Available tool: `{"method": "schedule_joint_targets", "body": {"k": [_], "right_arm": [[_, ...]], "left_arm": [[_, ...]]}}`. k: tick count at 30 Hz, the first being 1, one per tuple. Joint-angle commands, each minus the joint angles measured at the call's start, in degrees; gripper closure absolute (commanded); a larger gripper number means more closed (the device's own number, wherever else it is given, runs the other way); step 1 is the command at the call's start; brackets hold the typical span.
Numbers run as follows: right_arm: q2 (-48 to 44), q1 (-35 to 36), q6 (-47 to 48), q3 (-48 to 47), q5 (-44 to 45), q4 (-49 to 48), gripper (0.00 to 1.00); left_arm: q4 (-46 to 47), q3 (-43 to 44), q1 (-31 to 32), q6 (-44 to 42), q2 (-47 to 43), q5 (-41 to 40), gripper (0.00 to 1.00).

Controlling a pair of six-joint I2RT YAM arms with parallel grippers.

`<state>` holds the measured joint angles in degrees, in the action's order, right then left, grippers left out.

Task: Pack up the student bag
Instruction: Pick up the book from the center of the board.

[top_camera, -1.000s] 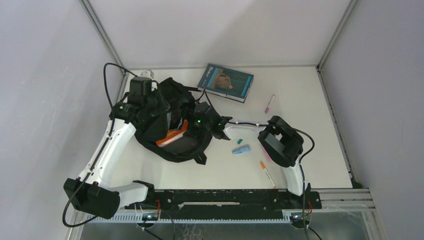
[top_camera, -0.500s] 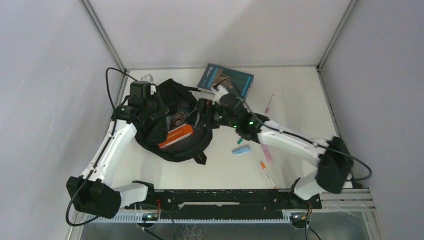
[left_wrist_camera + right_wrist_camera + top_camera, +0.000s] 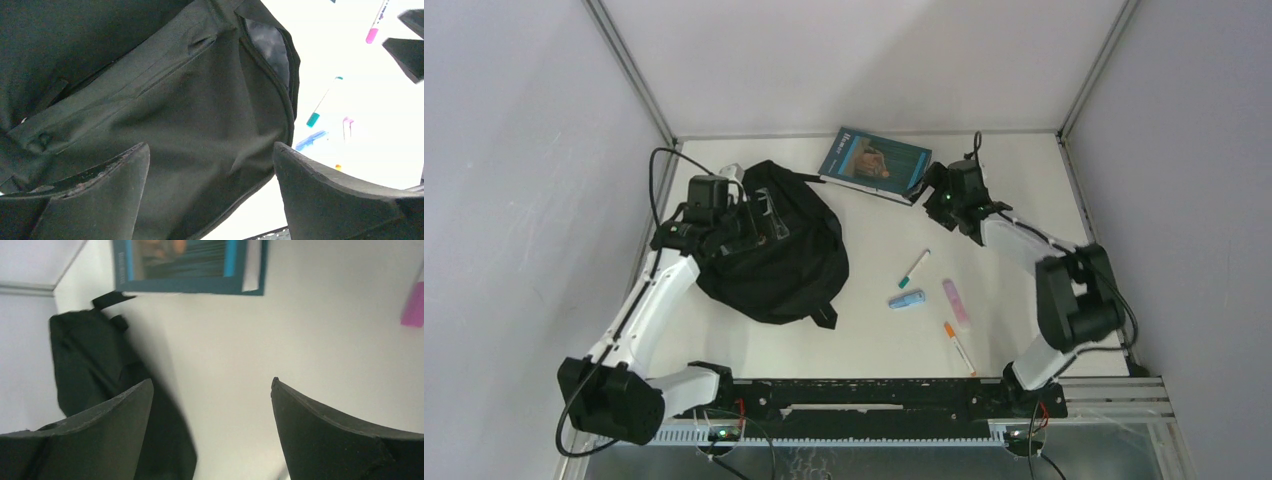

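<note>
The student bag (image 3: 779, 250) is a black rounded backpack lying at the left of the table, its top flap down. My left gripper (image 3: 757, 222) hovers over the bag's upper left, open, with only black fabric (image 3: 200, 100) showing between its fingers (image 3: 115, 175). My right gripper (image 3: 930, 188) is at the back of the table beside the right edge of a teal book (image 3: 874, 163). It is open over bare table, with the book (image 3: 185, 262) ahead of it and the bag (image 3: 90, 365) to its left. Nothing is held.
A teal-capped marker (image 3: 914, 268), a blue item (image 3: 907, 299), a pink item (image 3: 954, 300) and an orange pen (image 3: 957, 345) lie right of the bag. A pink-capped pen (image 3: 374, 31) lies near the right gripper. Cage posts and walls ring the table.
My left gripper has opened and let go of the bag's flap, which now covers the orange book inside. My right arm has swung out of the bag to the back, beside the teal book.
</note>
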<state>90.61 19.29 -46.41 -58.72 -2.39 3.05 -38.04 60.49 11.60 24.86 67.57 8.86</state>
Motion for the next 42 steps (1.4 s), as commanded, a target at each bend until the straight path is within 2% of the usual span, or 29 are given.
{"method": "schedule_joint_targets", "body": {"k": [1, 5, 9, 15, 20, 23, 26, 28, 29, 36, 40, 42], "right_arm": [[9.0, -2.5, -2.0, -8.9, -4.5, -1.7, 0.06], [16.3, -2.8, -3.6, -14.7, -3.7, 0.1, 0.09], [21.8, -3.7, -4.9, -19.0, -1.9, 0.6, 0.14], [32.4, -4.1, -2.7, -32.6, -1.7, 7.7, 0.15], [36.3, -4.2, -2.5, -35.6, -1.4, 7.7, 0.22], [36.0, -4.7, -2.9, -34.1, -1.6, 5.7, 0.41], [35.9, -5.6, -3.5, -32.1, -3.3, 3.0, 0.7], [36.0, -6.1, -4.0, -31.1, -5.0, 1.7, 0.93], [35.8, -6.4, -4.3, -30.5, -5.5, 1.1, 1.0], [27.2, -7.2, -3.5, -19.4, -7.2, -5.9, 1.0], [18.7, -7.7, -0.1, -13.3, -6.9, -6.3, 1.0], [14.9, -8.1, 1.6, -10.2, -6.5, -6.1, 1.0]], "left_arm": [[-1.9, 6.3, -0.3, -2.6, -6.6, -2.1, 0.02], [-1.3, 7.3, 1.2, -1.9, -11.1, -1.9, 0.0], [0.6, 5.4, 6.0, -0.6, -13.6, -2.5, 0.0], [2.6, 3.0, 9.6, 2.4, -12.9, -3.3, 0.0], [2.7, 2.4, 10.3, 2.5, -11.9, -3.9, 0.01], [3.0, 1.5, 10.4, 2.7, -11.1, -3.7, 0.01], [3.7, 0.8, 10.6, 2.9, -10.2, -3.4, 0.01], [4.3, 0.7, 10.9, 3.3, -9.5, -3.2, 0.02], [4.6, 0.7, 11.0, 3.4, -9.1, -3.1, 0.02], [5.8, 1.4, 12.2, 3.6, -6.1, -2.9, 0.02], [9.1, 2.5, 14.5, 2.7, -4.6, 4.2, 0.02], [9.4, 4.5, 17.1, 1.3, -3.0, 4.2, 0.02]]}}
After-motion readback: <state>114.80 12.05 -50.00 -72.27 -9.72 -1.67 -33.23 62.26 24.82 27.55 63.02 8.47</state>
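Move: The teal book lies about 18 cm ahead of the right gripper, 9 cm to its left and 10 cm below; its near right corner is only some 8 cm ahead. The pink-capped marker is about 6 cm ahead and 11 cm to the right, the green-capped marker 8 cm back and nearly in line sideways, the bag 3 cm back and 29 cm left. From the left gripper the book is roughly 28 cm ahead and 18 cm right, 15 cm lower. Reach the right gripper forward about 13 cm while sinking some 9 cm to the book's right edge, shut the fingers, then draw back roughly 5 cm and slightly right, pinching the top cover at the near right corner. Meanwhile raise the open left gripper above the bag by almost 10 cm, shift it about 7 cm right, and let it settle halfway down again. ##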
